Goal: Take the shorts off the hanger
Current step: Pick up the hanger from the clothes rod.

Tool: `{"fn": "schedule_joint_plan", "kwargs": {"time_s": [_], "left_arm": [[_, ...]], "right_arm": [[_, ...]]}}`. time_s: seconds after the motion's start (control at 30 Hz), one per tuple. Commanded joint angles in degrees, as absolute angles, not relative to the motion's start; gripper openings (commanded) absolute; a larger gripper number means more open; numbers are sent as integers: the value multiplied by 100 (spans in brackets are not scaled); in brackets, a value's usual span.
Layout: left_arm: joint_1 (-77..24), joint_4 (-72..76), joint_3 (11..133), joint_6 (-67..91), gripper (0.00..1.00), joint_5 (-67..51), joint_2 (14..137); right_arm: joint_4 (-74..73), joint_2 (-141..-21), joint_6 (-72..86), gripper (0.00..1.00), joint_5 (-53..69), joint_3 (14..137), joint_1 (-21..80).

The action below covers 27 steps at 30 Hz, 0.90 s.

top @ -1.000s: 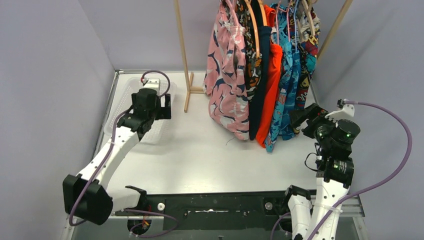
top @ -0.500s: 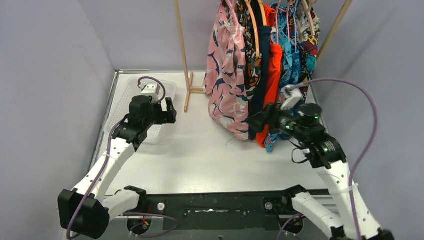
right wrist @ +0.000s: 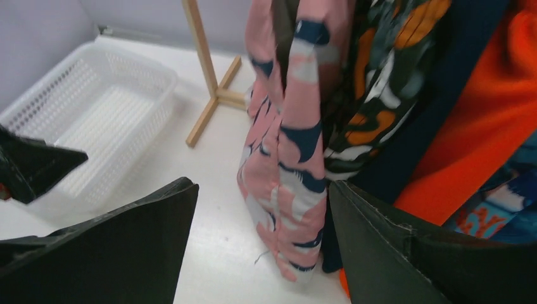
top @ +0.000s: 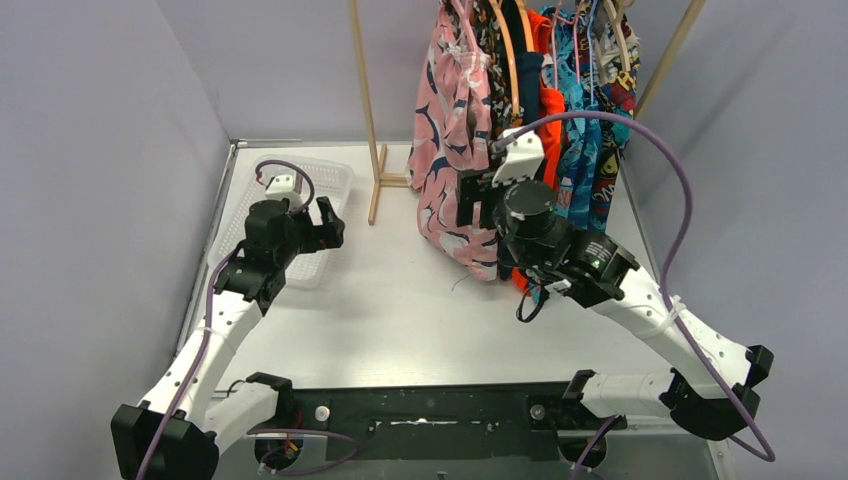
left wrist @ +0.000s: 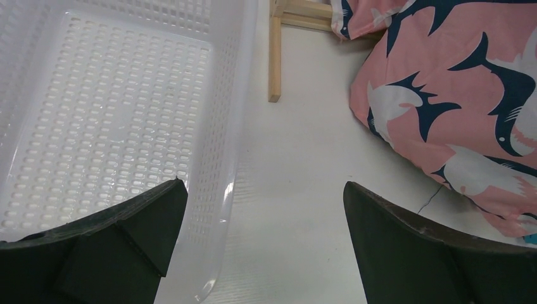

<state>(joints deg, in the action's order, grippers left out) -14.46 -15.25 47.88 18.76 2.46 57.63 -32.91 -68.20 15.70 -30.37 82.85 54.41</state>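
Observation:
Several shorts hang from hangers [top: 507,45] on a wooden rack: a pink pair with navy-white print [top: 447,140], then black with orange-white print [top: 500,125], navy [top: 526,100], orange-red [top: 548,135] and teal-blue ones [top: 582,150]. My right gripper [top: 470,205] is open at the lower part of the pink shorts [right wrist: 288,145]. The pink hem hangs beyond the fingers, with neither finger [right wrist: 380,240] against the fabric. My left gripper [top: 328,222] is open and holds nothing. It hovers over the basket's right wall [left wrist: 244,95], left of the pink shorts [left wrist: 456,95].
A white perforated plastic basket [top: 335,178] sits at the back left. The rack's wooden post and foot [top: 372,150] stand between the basket and the shorts. Grey walls close in on the left, back and right. The right arm's purple cable [top: 650,150] arches in front of the hanging shorts.
The right arm has swung from the table's right side leftward across the hanging shorts to the pink pair. The left gripper has drawn back a little along the basket.

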Motion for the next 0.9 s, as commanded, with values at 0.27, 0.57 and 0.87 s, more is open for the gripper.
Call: {"fn": "schedule_joint_plan", "kwargs": {"time_s": [0.27, 0.57, 0.87], "left_arm": [[-1369, -1245, 4864, 1930, 98, 32, 5680], [-1304, -1244, 4892, 1945, 98, -207, 5846], [-1185, -1172, 4889, 1995, 98, -479, 5957]], "right_arm": [[-2926, -7971, 1130, 66, -1657, 10478, 3922], [-3324, -8828, 1118, 57, -992, 11516, 3573], [-3455, -9293, 977, 47, -1130, 12216, 3226]]}}
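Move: The pink hanger nearest the left end of the rod, with the pink shark-print shorts on it, is some 20 cm ahead of the right hand and 16 cm above it, barely to its left. The wooden hanger with dark patterned shorts stands about 4 cm right of the pink hanger, and the navy shorts' hanger some 7 cm right of it, both at much the same depth and height. From the left hand the pink hanger is about 14 cm ahead, 21 cm right and 31 cm up. The right hand first climbs steeply while starting forward, then runs on nearly level towards the pink hanger, in all about 12 cm forward and 9 cm up, swinging a few centimetres right on the way and coming back. Its fingers tip up some 5 degrees and draw in from wide to about half open, ending close in front of the pink shorts just below the waistband; whether they touch the cloth can't be seen. ##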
